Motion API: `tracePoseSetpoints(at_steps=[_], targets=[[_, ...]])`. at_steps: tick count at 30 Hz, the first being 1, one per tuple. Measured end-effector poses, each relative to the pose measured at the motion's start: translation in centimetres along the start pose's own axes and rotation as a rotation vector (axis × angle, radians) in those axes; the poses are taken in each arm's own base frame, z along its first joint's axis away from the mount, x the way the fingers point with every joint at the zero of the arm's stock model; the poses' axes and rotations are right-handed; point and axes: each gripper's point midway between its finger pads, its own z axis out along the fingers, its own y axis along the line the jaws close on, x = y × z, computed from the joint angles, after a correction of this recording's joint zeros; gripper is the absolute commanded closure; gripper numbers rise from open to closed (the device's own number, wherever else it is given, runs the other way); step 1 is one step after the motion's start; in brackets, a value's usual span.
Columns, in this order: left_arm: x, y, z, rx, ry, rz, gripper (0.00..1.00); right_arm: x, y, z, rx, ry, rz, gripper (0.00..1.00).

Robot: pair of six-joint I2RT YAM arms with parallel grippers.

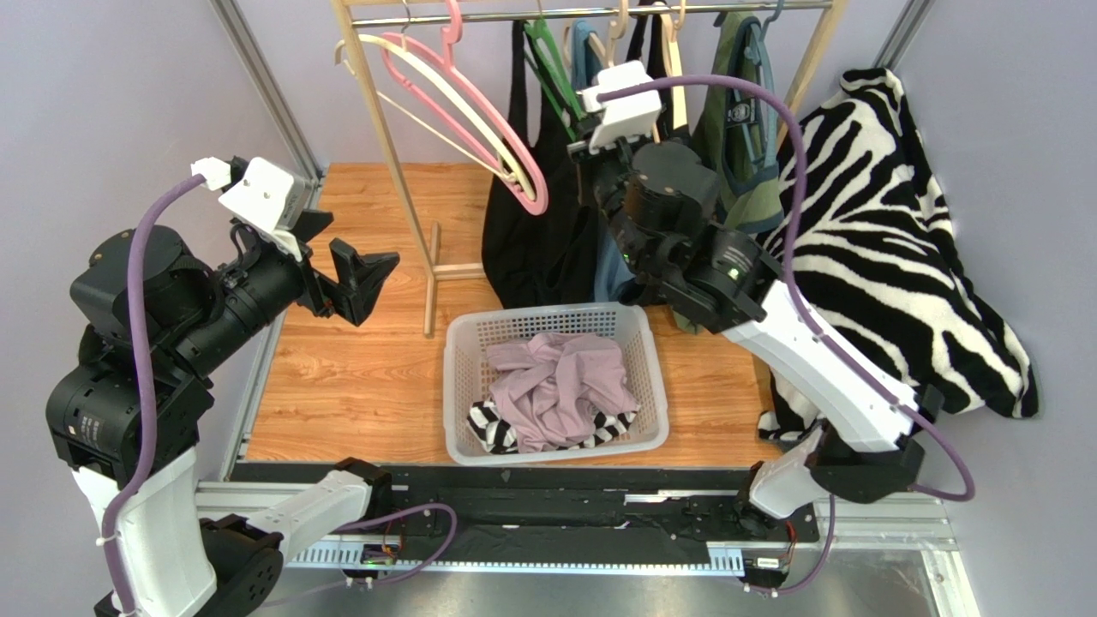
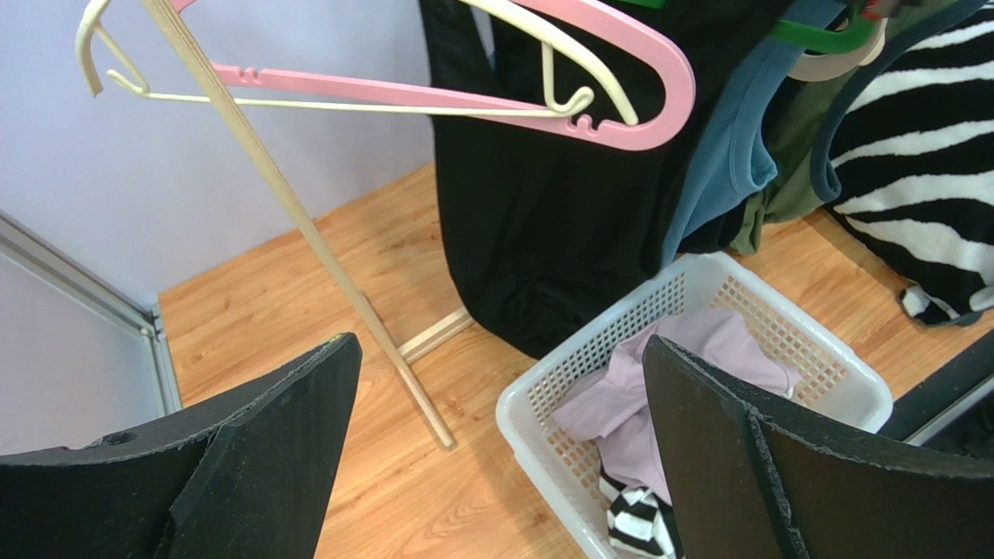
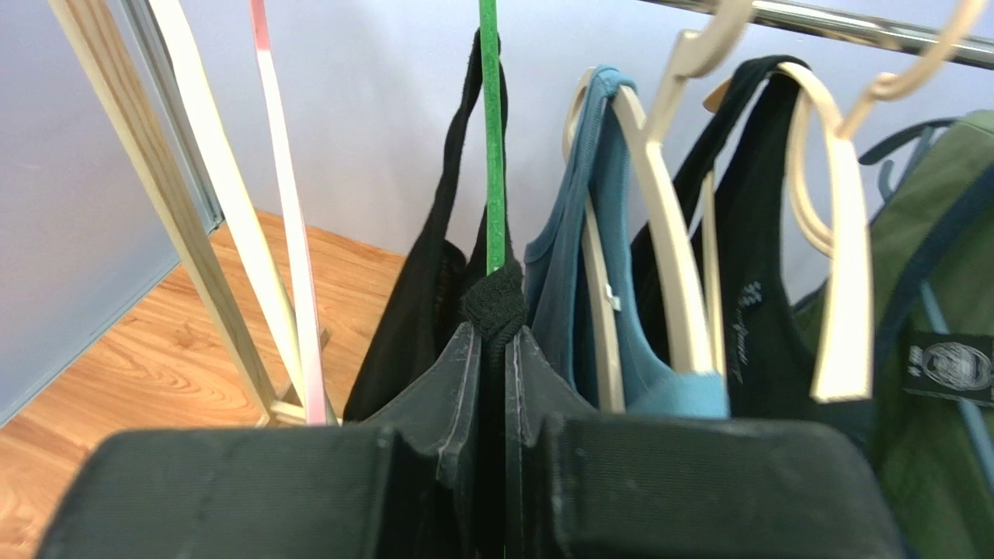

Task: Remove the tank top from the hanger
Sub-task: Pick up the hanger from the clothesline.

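Note:
A black tank top (image 1: 534, 244) hangs on a green hanger (image 1: 551, 71) from the rack's rail, its hem reaching down toward the floor. In the right wrist view my right gripper (image 3: 499, 332) is shut on the black strap (image 3: 496, 301), just below the green hanger's arm (image 3: 492, 140). From above, the right gripper (image 1: 592, 144) is pressed in among the hanging clothes. My left gripper (image 1: 354, 277) is open and holds nothing, hovering left of the basket. In its own view, the left gripper (image 2: 502, 341) frames the floor and the black tank top (image 2: 548, 221).
A white basket (image 1: 461, 386) holds a lilac garment (image 1: 560, 386) and a striped one. Empty pink hanger (image 1: 496, 122) and cream hanger (image 1: 425, 97) hang at the left of the rail. Blue top (image 3: 583, 256), a second black top and green garments hang to the right; a zebra cloth lies heaped against the wall beyond them. The rack's wooden post (image 1: 393, 167) stands nearby.

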Motion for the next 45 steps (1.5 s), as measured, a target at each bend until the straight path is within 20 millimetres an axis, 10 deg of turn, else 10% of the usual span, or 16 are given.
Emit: tracePoseSetpoints(at_steps=[20, 33, 45], targets=[[0.3, 0.0, -0.2, 0.002, 0.002, 0.01, 0.01, -2.2, -4.0, -15.4, -0.352, -0.08, 0.153, 1.0], [0.4, -0.2, -0.4, 0.004, -0.004, 0.012, 0.01, -15.7, -7.7, -24.6, -0.636, -0.445, 0.315, 1.0], [0.8, -0.1, -0.1, 0.006, 0.006, 0.014, 0.01, -15.2, -6.5, -25.6, -0.725, -0.439, 0.277, 1.0]])
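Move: With the black tank top and its green hanger already pinched by the near shoulder, the right hand has the laundry basket about 12 cm back, 4 cm to its left and 45 cm below. The blue tank top hangs some 14 cm ahead and 4 cm right; the pink hanger is around 12 cm ahead and 13 cm left. From the open left hand the basket lies level ahead/back, about 22 cm right and 45 cm down. Drawing the green hanger away from the clothesline, the right hand sweeps back about 24 cm and some 12 cm right, nearly level at first, then climbing roughly 15 cm before easing off slightly. It turns about 45 degrees counter-clockwise, its fingertips swinging left and tipping up, while the shut fingers keep their pinch on hanger and cloth together. ##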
